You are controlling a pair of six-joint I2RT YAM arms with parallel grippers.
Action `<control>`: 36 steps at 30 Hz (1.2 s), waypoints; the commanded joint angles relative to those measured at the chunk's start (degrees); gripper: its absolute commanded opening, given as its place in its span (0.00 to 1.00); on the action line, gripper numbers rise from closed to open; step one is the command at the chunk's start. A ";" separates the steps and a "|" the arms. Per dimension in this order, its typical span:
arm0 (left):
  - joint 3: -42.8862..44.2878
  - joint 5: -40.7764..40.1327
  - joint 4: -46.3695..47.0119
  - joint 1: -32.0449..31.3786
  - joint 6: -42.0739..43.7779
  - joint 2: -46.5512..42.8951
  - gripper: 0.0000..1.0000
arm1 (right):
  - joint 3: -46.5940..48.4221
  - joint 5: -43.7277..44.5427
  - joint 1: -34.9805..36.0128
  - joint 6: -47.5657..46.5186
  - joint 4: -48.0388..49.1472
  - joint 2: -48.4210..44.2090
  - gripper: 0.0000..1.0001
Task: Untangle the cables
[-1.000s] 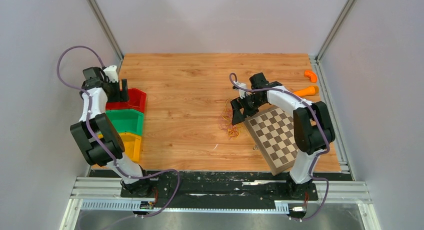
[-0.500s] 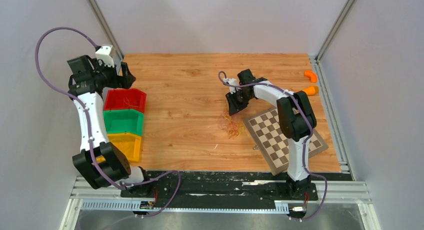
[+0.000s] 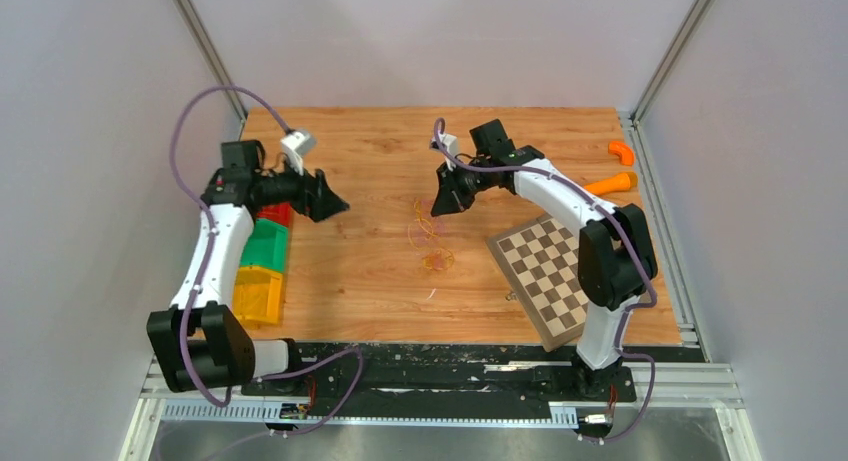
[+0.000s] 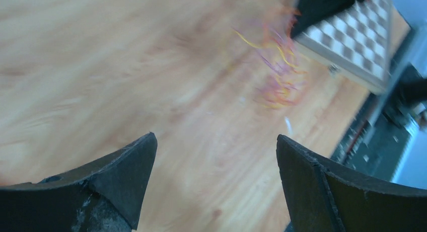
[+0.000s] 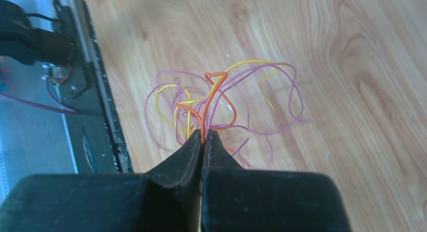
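The cables [image 5: 221,103] are thin orange, yellow and purple strands tangled in loops. In the top view they hang and lie [image 3: 428,239] at the table's middle, below the right gripper [image 3: 437,203]. My right gripper [image 5: 202,136] is shut on an orange strand and holds the bunch up off the wood. My left gripper [image 3: 332,203] is open and empty, hovering left of the cables; in its wrist view [image 4: 215,141] the cables [image 4: 279,66] are blurred, far ahead.
A chessboard [image 3: 565,271] lies at the right front. Red [image 3: 280,214], green [image 3: 262,243] and yellow [image 3: 258,291] bins stand at the left edge. Two orange pieces [image 3: 612,183] lie at the far right.
My right gripper moved left and up, dragging the cables away from the chessboard. My left arm swung from the bins toward the table's middle.
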 commanded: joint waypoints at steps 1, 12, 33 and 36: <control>-10.19 0.62 10.53 -9.11 -6.00 -5.63 0.92 | 0.45 -5.97 -0.15 3.79 3.32 -2.39 0.00; -17.19 -0.66 23.90 -20.92 -7.45 3.85 0.57 | -3.65 -8.49 -0.08 5.36 5.35 -2.52 0.00; -17.57 3.34 35.49 -24.68 -18.80 11.37 0.48 | -5.55 -9.64 0.36 6.61 7.24 -1.04 0.00; -17.29 2.74 36.19 -25.11 -19.85 12.36 0.48 | -5.54 -9.58 0.73 6.60 7.32 -1.13 0.00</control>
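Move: The tangled cables hang below the right fingertips, with their lower bunch near or on the table; their middle is roughly 22 cm to the left hand's right, 4 cm back and 18 cm below. The shut right gripper is some 24 cm right of the left hand, 1 cm ahead and 10 cm lower. From the right hand, the cables' middle lies about 4 cm back, 1 cm left and 9 cm down; the small white scrap sits 16 cm back, 1 cm left and 13 cm down. Rightward and down, the open left hand sweeps about 15 cm across and 10 cm lower to the near-left side of the hanging cables, quickly at first, then creeping, backing some 6 cm before regaining part of it. It swings nearly 20 degrees clockwise as its fingers narrow to about half open. The right hand keeps its pinch on the cables, bobs up 2 cm and sinks again, easing back 2.5 cm. ##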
